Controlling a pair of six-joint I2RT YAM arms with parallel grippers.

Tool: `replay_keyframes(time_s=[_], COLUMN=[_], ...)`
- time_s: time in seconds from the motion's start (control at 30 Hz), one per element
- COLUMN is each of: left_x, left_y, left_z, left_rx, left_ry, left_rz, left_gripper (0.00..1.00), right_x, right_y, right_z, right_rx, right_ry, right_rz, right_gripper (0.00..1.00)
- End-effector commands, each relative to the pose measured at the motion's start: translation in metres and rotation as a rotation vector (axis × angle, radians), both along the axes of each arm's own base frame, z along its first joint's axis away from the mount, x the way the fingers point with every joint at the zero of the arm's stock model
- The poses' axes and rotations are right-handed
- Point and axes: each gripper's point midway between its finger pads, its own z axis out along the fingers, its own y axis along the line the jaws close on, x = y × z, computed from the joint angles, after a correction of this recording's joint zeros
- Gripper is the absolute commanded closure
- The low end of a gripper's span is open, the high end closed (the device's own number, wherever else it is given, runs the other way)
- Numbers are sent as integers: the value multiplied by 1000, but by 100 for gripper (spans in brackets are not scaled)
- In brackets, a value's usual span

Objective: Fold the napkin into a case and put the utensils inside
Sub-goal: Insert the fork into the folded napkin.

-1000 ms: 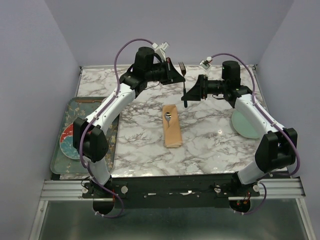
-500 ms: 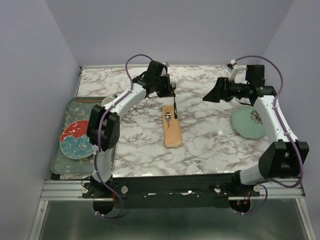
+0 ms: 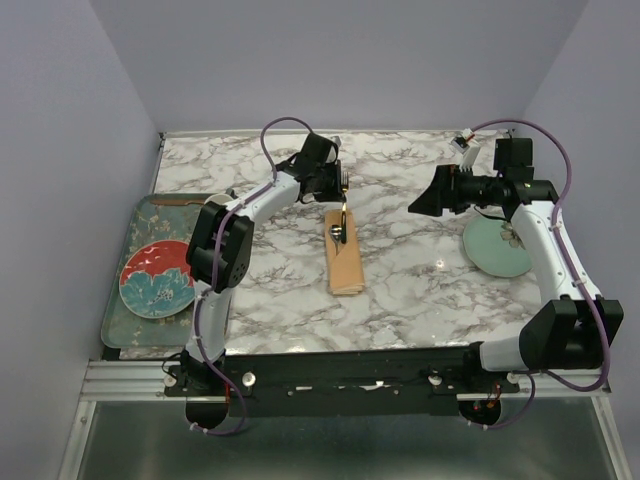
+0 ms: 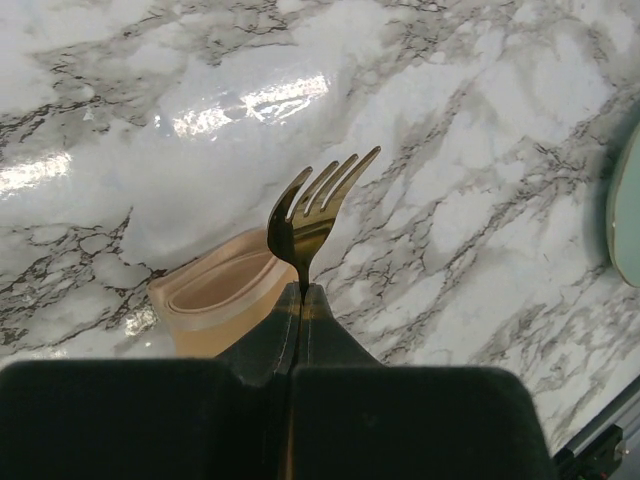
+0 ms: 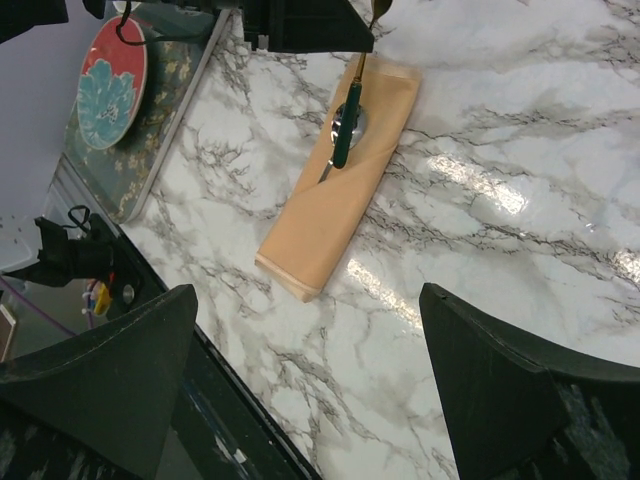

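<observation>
The peach-orange napkin lies folded as a narrow case in the middle of the marble table. A spoon's bowl shows at its far, open end. My left gripper hangs just beyond that end, shut on a fork just below its gold head. In the left wrist view the tines stick out past the gripper, with the case's mouth beneath. The fork's dark handle reaches down onto the case beside the spoon. My right gripper stands open and empty, off to the right.
A mint plate lies at the right of the table under the right forearm. A green patterned tray at the left edge carries a red and blue plate. The table's near edge and frame show close below the case.
The right gripper has opened a little wider and drawn back to the right. The left arm has carried the fork from the far side down to the case's open end.
</observation>
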Motion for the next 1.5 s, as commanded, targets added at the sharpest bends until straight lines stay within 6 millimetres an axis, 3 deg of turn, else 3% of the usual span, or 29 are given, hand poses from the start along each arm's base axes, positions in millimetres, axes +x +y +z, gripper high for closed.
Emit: replay_keyframes(time_s=[0.0,0.67,1.47], left_x=[18,-22,-67], left_y=[3,-11,-4], left_z=[-2,-23,-35], left_rx=[38,-17,-2], left_ry=[-60,106,214], left_rz=[24,4,24], left_gripper=[100,100,100], right_x=[-6,-5,-18], right_y=[-4,-3,-1], right_z=[-1,-4,-8], right_rx=[-17,-2,1], right_ry=[5,26,34], right_rz=[-12,10,34], right_gripper=[0,0,0])
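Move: My left hand already holds the fork, tines outward. The pocket's slanting mouth on the folded napkin lies about 9 cm back from this hand, neither left nor right, and some 8 cm below. The spoon's bowl is about 5 cm back and 2 cm to the left, while the napkin's far end is roughly 1 cm ahead and 1 cm left. From my right hand the pocket mouth is some 20 cm to the left, about 1 cm ahead and 21 cm lower. Keeping my pinch on the fork, I sink my left hand a touch, pause, then draw it back towards myself about 6 cm while lowering it to some 6 cm below its start. This feeds the handle end first under the napkin's slanting fold, beside the spoon; my fingers tip steeper by roughly 15 degrees on the way. ##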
